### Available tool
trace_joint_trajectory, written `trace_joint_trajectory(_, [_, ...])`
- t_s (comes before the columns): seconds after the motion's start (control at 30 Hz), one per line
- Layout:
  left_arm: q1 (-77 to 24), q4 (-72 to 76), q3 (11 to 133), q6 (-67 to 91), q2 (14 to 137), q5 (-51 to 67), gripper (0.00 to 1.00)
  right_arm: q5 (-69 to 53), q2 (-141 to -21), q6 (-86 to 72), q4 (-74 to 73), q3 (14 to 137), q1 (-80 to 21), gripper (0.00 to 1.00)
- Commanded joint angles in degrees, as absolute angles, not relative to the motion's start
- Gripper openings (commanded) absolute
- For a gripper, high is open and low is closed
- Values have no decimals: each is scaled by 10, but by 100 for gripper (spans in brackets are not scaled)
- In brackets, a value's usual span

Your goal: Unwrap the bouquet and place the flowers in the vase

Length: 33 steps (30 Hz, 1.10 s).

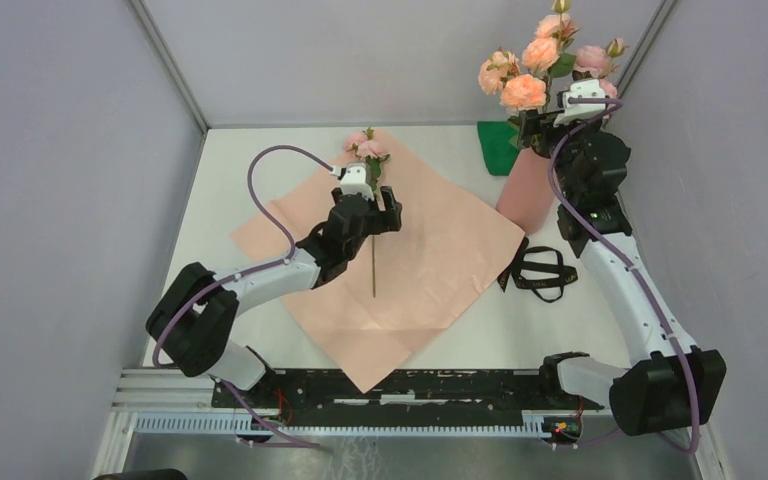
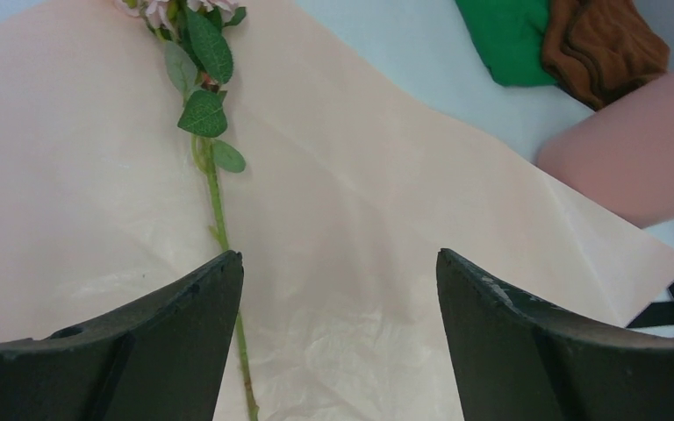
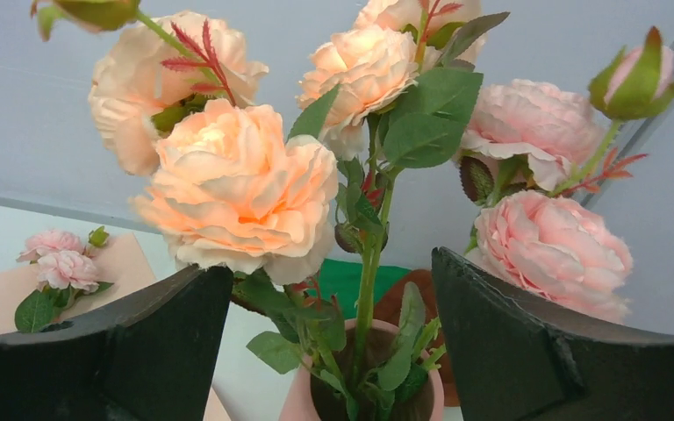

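Note:
The bouquet is undone. Its pink wrapping paper (image 1: 440, 260) lies flat on the table, with its black ribbon (image 1: 543, 272) loose at the paper's right corner. Several pink and peach flowers (image 1: 525, 90) stand in the salmon-pink vase (image 1: 526, 190) at the back right. One pink flower (image 1: 368, 148) lies on the paper, its stem (image 2: 218, 206) pointing toward me. My left gripper (image 2: 340, 254) hangs open over the paper, its left finger just above that stem. My right gripper (image 3: 331, 260) is open above the vase rim (image 3: 298, 399), with the stems beyond its fingertips.
A green cloth (image 2: 505, 35) and a brown bundle (image 2: 605, 44) lie behind the vase near the back wall. Grey walls close in the table on the left, back and right. The vase (image 2: 641, 167) stands just past the paper's right edge.

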<state>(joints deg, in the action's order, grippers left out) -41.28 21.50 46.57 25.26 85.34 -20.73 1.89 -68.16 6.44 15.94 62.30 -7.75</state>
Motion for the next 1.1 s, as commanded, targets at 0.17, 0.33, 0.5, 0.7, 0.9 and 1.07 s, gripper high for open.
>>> trace_joint_trajectory(0.17, [-404,32,593,338,908,-310,90,1,-598,39,203,578,-76,89])
trace_joint_trajectory(0.33, [-367,-146,693,381,969,-318,79,-28,-537,22,223,545,-76,88])
trace_joint_trajectory(0.5, [-346,-268,804,375,1072,-297,68,-40,-501,12,229,531,-75,88])
trace_joint_trajectory(0.7, [-345,-308,846,360,1141,-223,58,-39,-494,15,214,522,-76,88])
trace_joint_trajectory(0.9, [-345,-292,830,359,1172,-177,54,-62,-493,2,225,507,-76,88])
trace_joint_trajectory(1.07, [-345,-283,825,357,1179,-156,41,-62,-497,1,224,507,-76,88])
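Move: The last pink flower lies flat on the opened wrapping paper; its stem's middle is about 3 cm ahead of the open left hand, 3 cm to its left and some 15 cm below. Its blooms are about 18 cm ahead and 5 cm left of that hand, and the vase some 4 cm ahead and 30 cm right. From the right hand, the vase is roughly 4 cm ahead, 1 cm right and 29 cm below; the flower's middle about 2 cm ahead, 31 cm left and 39 cm below. To the lying flower's bare stem comes the left hand: it swings forward and left while turning counter-clockwise, then sinks about 14 cm overall, easing back over the stem, tipping some 40 degrees down and narrowing its fingers to about half open astride the stem. The right hand, already empty and open, backs away from the flowers in the vase, rising and then settling partway down. ##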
